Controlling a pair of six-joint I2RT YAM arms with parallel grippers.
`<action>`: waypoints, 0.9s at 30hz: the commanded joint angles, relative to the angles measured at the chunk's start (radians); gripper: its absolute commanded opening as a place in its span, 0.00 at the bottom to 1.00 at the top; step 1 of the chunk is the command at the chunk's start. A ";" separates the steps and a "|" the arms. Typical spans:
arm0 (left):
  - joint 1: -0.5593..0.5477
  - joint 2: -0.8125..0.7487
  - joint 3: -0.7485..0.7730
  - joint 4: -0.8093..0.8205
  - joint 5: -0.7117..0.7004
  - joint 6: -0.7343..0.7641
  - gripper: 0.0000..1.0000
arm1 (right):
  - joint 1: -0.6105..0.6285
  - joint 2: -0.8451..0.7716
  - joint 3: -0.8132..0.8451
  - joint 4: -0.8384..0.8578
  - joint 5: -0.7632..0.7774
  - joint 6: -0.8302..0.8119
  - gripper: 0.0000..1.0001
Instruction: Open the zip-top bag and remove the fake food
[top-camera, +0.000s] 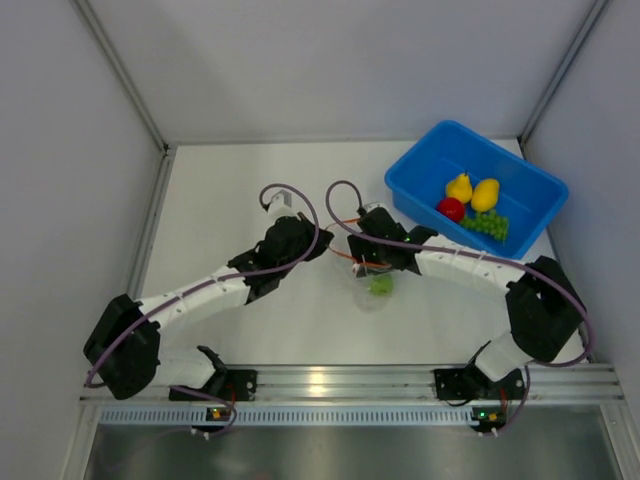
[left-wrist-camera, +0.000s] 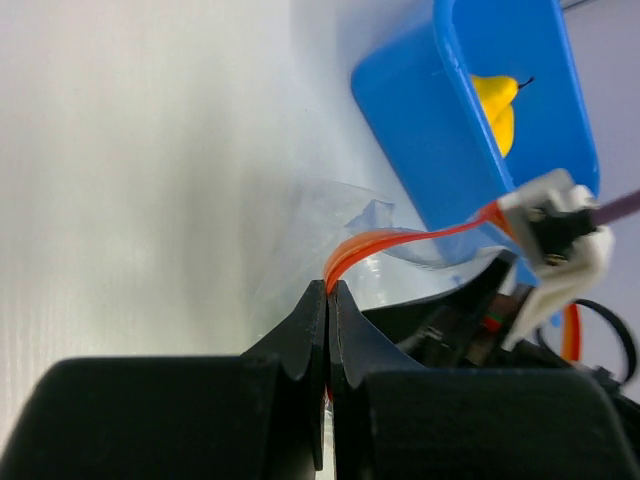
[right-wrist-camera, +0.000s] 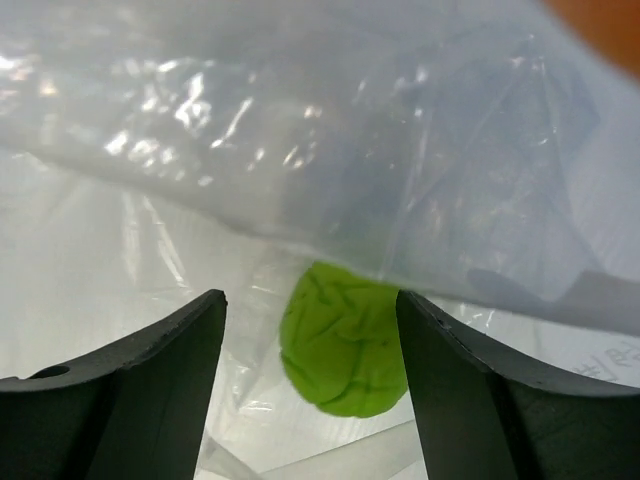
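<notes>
The clear zip-top bag lies mid-table. My left gripper is shut on its orange zip strip, which it holds up from the left; in the top view this gripper sits just left of the bag. My right gripper is open inside the bag's mouth, under crinkled film. A green round fruit lies between its fingers, close to the right one; I cannot tell whether they touch. From above the green fruit shows through the bag, just below the right gripper. The rest of the fake food lies in a bin.
A blue bin stands at the back right, holding two yellow pears, a red apple and green grapes. Its wall is close behind the bag. White enclosure walls bound the table on three sides.
</notes>
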 joint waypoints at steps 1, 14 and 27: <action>-0.014 0.028 0.012 0.054 -0.033 0.023 0.00 | 0.008 -0.119 -0.021 -0.037 -0.001 0.015 0.70; -0.026 0.003 0.077 0.028 -0.109 0.102 0.00 | 0.002 -0.113 0.164 -0.364 0.077 -0.023 0.48; -0.030 -0.009 0.246 -0.194 -0.131 0.202 0.00 | 0.002 0.019 0.165 -0.276 -0.005 -0.054 0.48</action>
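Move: Below the right hand, about 5 cm down, some 3 cm back and 2 cm to its right, the green vegetable lies in the bag. The bag rim pinched by the left fingers is roughly 6 cm left of the right hand, 4 cm ahead and 10 cm up; the blue bin's middle is some 22 cm ahead and 29 cm right. From the left hand the vegetable lies about 10 cm right, 8 cm back and 15 cm down. Rising about 5 cm while easing back and right, the right hand backs up off the vegetable and narrows its open fingers by a third, then sinks 2 cm with bag film across its fingertips. The left hand, still pinching the zip rim, dips slightly, then hoists it about 8 cm, drifting forward and tipping its fingers up. ##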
